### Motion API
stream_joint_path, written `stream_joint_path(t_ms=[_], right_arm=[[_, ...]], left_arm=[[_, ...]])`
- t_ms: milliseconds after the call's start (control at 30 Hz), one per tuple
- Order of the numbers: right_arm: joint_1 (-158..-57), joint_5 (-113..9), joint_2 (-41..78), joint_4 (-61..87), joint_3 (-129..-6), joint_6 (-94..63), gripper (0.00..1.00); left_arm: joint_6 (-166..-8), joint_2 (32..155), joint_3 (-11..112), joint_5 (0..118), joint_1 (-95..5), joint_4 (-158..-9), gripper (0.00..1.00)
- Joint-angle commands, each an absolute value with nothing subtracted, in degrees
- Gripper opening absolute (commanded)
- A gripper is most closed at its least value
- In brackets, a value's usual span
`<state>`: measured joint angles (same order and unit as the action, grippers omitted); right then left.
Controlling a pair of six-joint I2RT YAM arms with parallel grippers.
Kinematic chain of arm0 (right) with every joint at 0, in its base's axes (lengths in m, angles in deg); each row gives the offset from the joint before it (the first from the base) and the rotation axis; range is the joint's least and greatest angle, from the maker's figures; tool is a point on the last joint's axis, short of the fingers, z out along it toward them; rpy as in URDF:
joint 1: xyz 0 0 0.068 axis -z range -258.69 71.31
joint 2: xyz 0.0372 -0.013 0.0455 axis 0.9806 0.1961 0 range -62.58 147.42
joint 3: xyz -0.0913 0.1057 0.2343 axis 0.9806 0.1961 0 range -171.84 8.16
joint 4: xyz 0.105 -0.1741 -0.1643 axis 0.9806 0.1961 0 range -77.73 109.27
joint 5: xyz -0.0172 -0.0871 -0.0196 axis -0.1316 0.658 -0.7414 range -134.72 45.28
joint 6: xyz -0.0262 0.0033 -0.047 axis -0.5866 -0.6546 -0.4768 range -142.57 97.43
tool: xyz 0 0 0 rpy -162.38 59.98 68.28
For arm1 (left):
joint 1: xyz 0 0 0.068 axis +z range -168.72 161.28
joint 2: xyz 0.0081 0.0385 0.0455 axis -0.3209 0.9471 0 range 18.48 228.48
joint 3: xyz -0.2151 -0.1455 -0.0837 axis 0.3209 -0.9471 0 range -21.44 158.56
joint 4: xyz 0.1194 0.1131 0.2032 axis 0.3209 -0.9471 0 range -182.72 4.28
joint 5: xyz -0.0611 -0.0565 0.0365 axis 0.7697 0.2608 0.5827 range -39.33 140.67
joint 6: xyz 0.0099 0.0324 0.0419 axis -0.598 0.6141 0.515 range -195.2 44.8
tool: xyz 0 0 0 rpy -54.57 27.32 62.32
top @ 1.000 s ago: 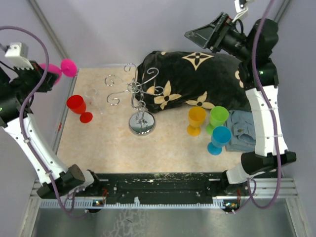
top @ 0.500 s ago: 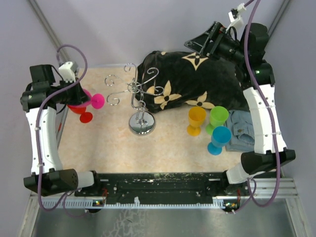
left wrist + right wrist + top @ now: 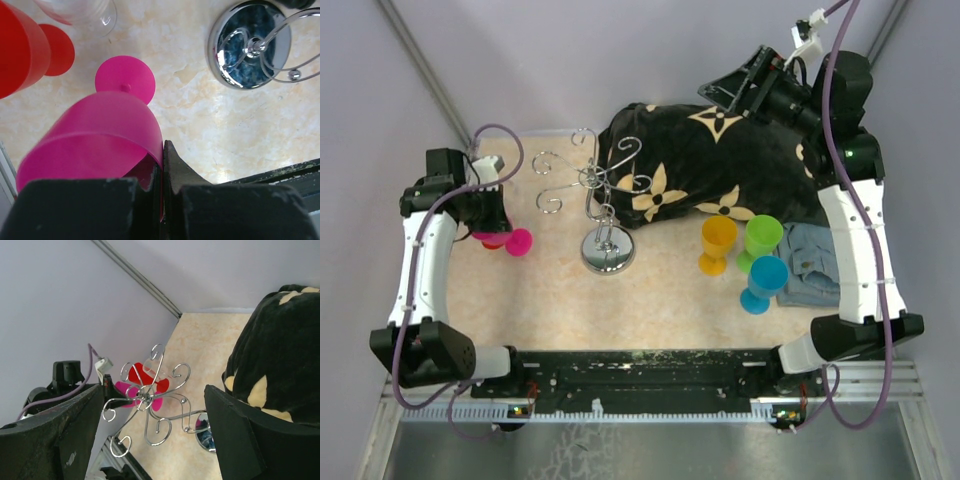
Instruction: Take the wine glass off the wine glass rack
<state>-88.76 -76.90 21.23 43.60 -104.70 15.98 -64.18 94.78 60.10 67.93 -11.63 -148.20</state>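
My left gripper (image 3: 486, 212) is shut on the rim of a pink wine glass (image 3: 95, 135), one finger inside the bowl and one outside. The glass hangs tilted, low over the table. Its round foot (image 3: 518, 241) points toward the wine glass rack (image 3: 601, 200), a silver wire stand with curled arms and a chrome base (image 3: 250, 45). I cannot tell whether the foot touches the table. No glass hangs on the arms of the rack (image 3: 150, 400) in the right wrist view. My right gripper (image 3: 735, 85) is open, high above the black bag.
A red glass (image 3: 20, 50) and a clear glass (image 3: 80, 12) stand just beside the pink one at the table's left edge. Orange (image 3: 718, 243), green (image 3: 762, 238) and blue (image 3: 763, 283) glasses stand at the right, next to a denim cloth (image 3: 812, 262). A black flowered bag (image 3: 720, 165) fills the back.
My left arm has swung the pink glass from high at the back left down to the table beside the red glass, left of the rack. The right arm barely moved.
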Motion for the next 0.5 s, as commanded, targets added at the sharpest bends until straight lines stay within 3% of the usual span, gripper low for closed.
stream_joint_path(t_ms=[0, 467], right_arm=[[-88.71, -75.84, 18.8, 42.67, -104.69, 15.23, 0.82], [-88.68, -76.35, 19.16, 42.77, -105.05, 15.32, 0.82]], left_arm=[[-62.71, 94.88, 56.25, 64.89, -12.08, -142.47, 0.0], [-62.15, 100.92, 49.46, 61.86, -12.57, -135.01, 0.0]])
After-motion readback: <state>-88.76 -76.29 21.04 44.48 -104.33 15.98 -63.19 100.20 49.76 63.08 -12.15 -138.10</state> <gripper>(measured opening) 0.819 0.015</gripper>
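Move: The left hand already holds the pink wine glass by its bowl, foot slanting down and forward; the free table spot it is headed for lies about 20 cm below this hand, some 2 cm ahead and 1 cm left. The red glass stands roughly 6 cm ahead and 10 cm left, the clear glass 9 cm ahead and 2 cm left, the rack's base 4 cm ahead and 19 cm right. From the right hand the spot is about 42 cm left, 4 cm back and 49 cm below. Lower the left gripper about 7 cm towards the bare table beside the red and clear glasses, easing slightly forward and left and slowing near the end. Keep the fingers shut on the pink glass's bowl and tip the hand some 5 degrees further down, so that the foot swings under the bowl. ##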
